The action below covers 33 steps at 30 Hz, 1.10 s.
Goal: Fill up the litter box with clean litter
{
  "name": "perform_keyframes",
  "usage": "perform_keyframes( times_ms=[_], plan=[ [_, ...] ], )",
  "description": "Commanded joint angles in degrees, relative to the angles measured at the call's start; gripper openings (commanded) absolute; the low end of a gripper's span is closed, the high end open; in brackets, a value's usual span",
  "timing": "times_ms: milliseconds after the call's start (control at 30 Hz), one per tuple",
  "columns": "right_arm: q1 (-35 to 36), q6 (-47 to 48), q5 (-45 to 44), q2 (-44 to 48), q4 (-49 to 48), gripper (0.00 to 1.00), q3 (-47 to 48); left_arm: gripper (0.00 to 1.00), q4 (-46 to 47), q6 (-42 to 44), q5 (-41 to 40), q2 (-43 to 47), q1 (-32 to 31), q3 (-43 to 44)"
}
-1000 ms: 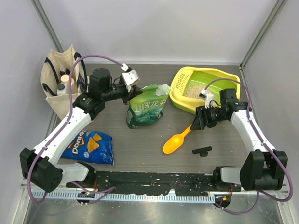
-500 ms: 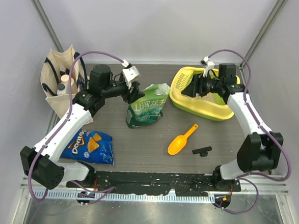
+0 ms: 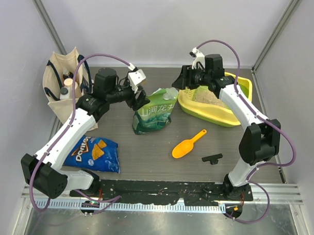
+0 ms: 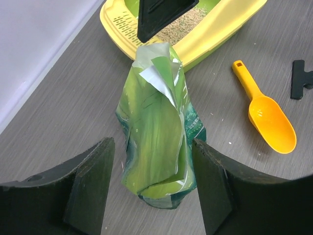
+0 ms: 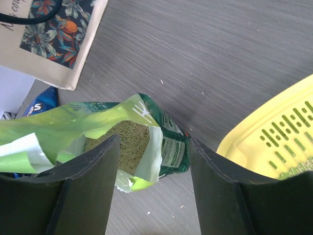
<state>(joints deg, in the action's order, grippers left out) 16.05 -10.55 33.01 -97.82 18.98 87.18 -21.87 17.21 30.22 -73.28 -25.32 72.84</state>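
Observation:
The litter box sits at the back right, yellow-rimmed, with clean litter in its basin; its slotted end shows in the right wrist view. A green pouch stands upright left of it, its top torn open with more litter inside. My left gripper is open, one finger on each side of the pouch, with gaps to it. My right gripper hangs open over the box's left end, close above the pouch mouth, holding nothing.
An orange scoop and a black clip lie in front of the box. A blue Doritos bag lies front left. A cloth tote bag stands at the back left.
My left gripper has opened and let go of the pouch. The right arm swung from beside the scoop up across the litter box to its left end. The scoop shifted slightly.

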Motion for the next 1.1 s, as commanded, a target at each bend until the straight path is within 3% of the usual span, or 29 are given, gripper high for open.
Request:
perform_keyframes(
  times_ms=[0, 133, 433, 533, 667, 767, 800, 867, 1067],
  plan=[
    [0.4, 0.4, -6.2, 0.3, 3.5, 0.61, 1.9, 0.65, -0.9, 2.2, 2.0, 0.0, 0.4, 2.0],
    [0.4, 1.2, -5.8, 0.0, 5.4, 0.59, 1.8, 0.54, -0.1, 2.1, 3.3, -0.4, 0.4, 1.9],
    [2.0, 0.6, -5.4, -2.1, 5.6, 0.54, 1.0, 0.40, 0.3, 2.2, 4.8, -2.7, 0.4, 3.5],
    [2.7, 0.6, -5.5, -2.2, 5.5, 0.45, 1.2, 0.34, 0.3, 2.8, 4.9, -2.9, 0.4, 3.5],
    [2.9, 0.5, -6.6, -1.9, 5.6, 0.22, 1.3, 0.23, 0.4, 2.6, 3.5, -3.3, 0.4, 3.9],
    [2.9, 0.2, -6.6, -1.3, 6.0, 0.09, 2.0, 0.07, 0.6, 2.6, 4.4, -3.5, 1.0, 4.5],
    [2.9, 0.1, -6.6, -1.1, 6.2, 0.06, 2.2, 0.00, 0.9, 3.3, 5.1, -3.2, 1.5, 4.4],
    [2.9, 0.0, -6.4, -0.8, 7.0, 0.01, 2.8, 0.00, 1.6, 4.8, 6.3, -3.0, 2.0, 4.2],
    [3.0, -3.0, -4.9, 0.0, 8.3, 0.01, 5.5, 0.00, 2.8, 10.6, 11.0, -3.1, 5.0, 6.3]
  ],
)
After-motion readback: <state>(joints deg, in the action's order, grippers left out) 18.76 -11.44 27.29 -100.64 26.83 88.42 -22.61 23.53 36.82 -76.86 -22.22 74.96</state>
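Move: The left hand is open at the left rim of the green litter bag, its edge some 1 cm ahead, 1 cm right and 1 cm below; the bag's middle is roughly level fore and aft, 3 cm right and 14 cm down. For the right hand the bag's right rim is 1 cm back, straight below by about 5 cm. The yellow litter box lies level with the right hand, 17 cm right and 13 cm lower, the orange scoop 25 cm back, 7 cm right, 15 cm lower. The right hand sinks about 4.5 cm over the right side of the bag's mouth, easing back 1 cm and tipping some 10 degrees, then stops and shuts its wide-open fingers to pinch the rim. Meanwhile the left hand stays at the left side, settling about 1 cm down and to its right as it closes on the rim there, then with its fingers shut shifts forward and a little left, about 1 cm each, rising slightly. ##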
